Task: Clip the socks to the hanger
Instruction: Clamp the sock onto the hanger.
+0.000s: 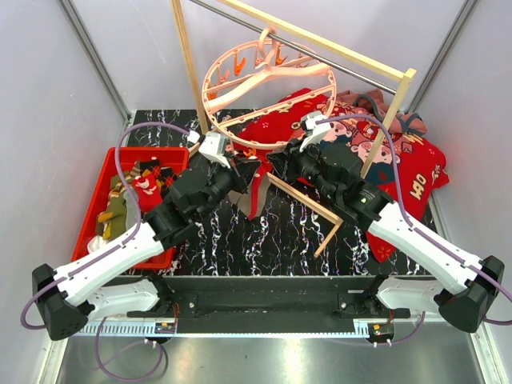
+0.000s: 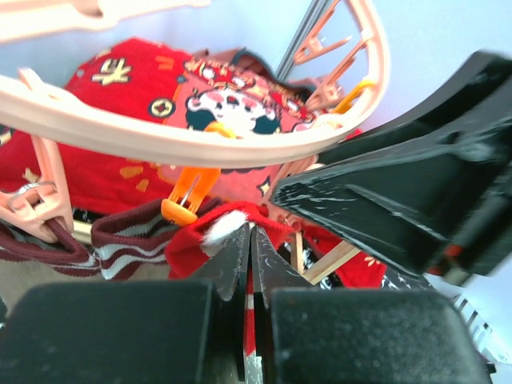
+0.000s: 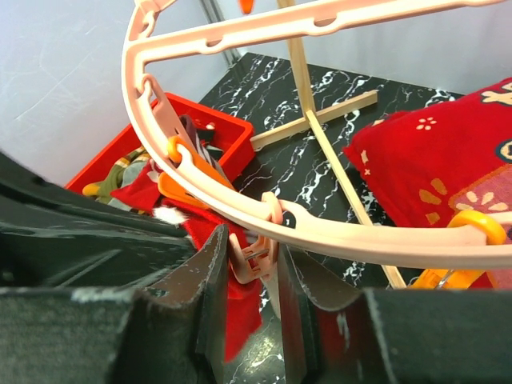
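The salmon-pink ring hanger (image 1: 264, 78) hangs from the wooden rack above the table. My left gripper (image 2: 250, 232) is shut on a red sock with a white tuft (image 2: 200, 240), holding its edge just under the ring (image 2: 160, 140), next to an orange clip (image 2: 188, 200). My right gripper (image 3: 254, 256) is shut on a pink clip (image 3: 260, 252) that dangles from the ring (image 3: 360, 236); the red sock (image 3: 232, 312) hangs right beside that clip. In the top view both grippers (image 1: 254, 166) (image 1: 276, 160) meet tip to tip below the ring's near rim. A maroon striped band of cloth lies behind the ring at the left.
A red bin (image 1: 100, 180) at the left holds several more socks (image 1: 128, 192). A big red cartoon-printed cloth (image 1: 400, 160) lies at the back right. The pale wooden rack frame (image 1: 188, 72) stands behind, with its foot bars (image 1: 308, 204) across the black marbled table.
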Controlling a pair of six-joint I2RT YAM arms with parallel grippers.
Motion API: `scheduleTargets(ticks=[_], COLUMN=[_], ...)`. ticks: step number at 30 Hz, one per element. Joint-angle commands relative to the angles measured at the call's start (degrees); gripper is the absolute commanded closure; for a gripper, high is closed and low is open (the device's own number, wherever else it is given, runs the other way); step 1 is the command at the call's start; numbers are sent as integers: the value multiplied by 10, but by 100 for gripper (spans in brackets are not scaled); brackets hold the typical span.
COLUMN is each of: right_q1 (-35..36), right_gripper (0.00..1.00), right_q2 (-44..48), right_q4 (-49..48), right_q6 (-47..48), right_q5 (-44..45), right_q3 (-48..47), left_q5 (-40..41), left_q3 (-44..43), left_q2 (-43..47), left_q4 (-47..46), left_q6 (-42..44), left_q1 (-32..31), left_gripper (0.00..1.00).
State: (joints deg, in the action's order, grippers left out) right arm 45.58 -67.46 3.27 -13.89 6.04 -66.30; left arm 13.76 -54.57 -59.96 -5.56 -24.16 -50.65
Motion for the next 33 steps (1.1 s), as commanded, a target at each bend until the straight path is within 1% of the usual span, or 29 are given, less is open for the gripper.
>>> scheduleTargets(ticks=[1, 6, 8, 9, 10, 13, 14, 16, 17, 20, 23, 27, 33], right_q1=[-3, -3, -2, -3, -3, -3, -3, -2, -4, -3, -3, -3, -3], right_gripper=[100, 100, 93, 88, 78, 57, 47, 37, 30, 19, 13, 12, 12], right_q2=[4, 2, 2, 4, 3, 7, 8, 11, 13, 25, 49, 84, 137], right_q4=[0, 1, 0, -1, -1, -4, -5, -5, -5, -4, 6, 32, 57], right_q6=[9, 4, 1, -1, -3, -8, -8, -10, -9, -10, -6, 17, 57], right_q5=[23, 6, -2, -3, -8, -15, -16, -17, -17, -20, -18, -5, 42], right_q3=[2, -4, -6, -8, -8, -9, -10, -10, -10, -8, -2, 4, 35], left_q5=[1, -8, -14, -16, -16, -16, -15, -14, -13, -4, 5, 31, 70], left_q3=[9, 10, 8, 7, 7, 5, 6, 5, 6, 7, 9, 7, 10], left_q2=[22, 9, -2, -6, -10, -15, -16, -16, -15, -15, -15, -12, 2], left_q4=[-59, -73, -75, -77, -78, -80, -80, -80, -80, -77, -74, -62, -41], left_q6=[19, 28, 26, 26, 25, 28, 28, 31, 31, 33, 34, 44, 55], left_q1=[-4, -5, -8, -6, -8, -8, -9, -9, -9, -9, -9, -9, -8], left_gripper=[100, 100, 100, 100, 100, 100, 100, 99, 98, 95, 87, 78, 75])
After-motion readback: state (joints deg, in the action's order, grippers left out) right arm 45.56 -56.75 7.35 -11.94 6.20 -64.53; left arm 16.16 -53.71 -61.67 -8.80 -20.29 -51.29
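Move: The right fingers already squeeze the peach clip on the hanger's near rim; the red sock's cuff, held shut in the left fingers, is about 3 cm left of the right hand and 1 cm nearer the base. From the left hand that clip is roughly 3 cm right and 1 cm ahead. An orange clip sits about 3 cm ahead and 2 cm left of the left hand, and a yellow-orange clip about 6 cm right and 3 cm ahead of the right hand. Still pinching the red sock's cuff, the left hand eases about 1 cm right and slightly down at the peach clip, while the right holds the clip squeezed. The right fingers then open wide, letting go of the clip, and back off some 5 cm up, to the right and back; the left fingers part about a quarter, that hand staying close by the sock. ##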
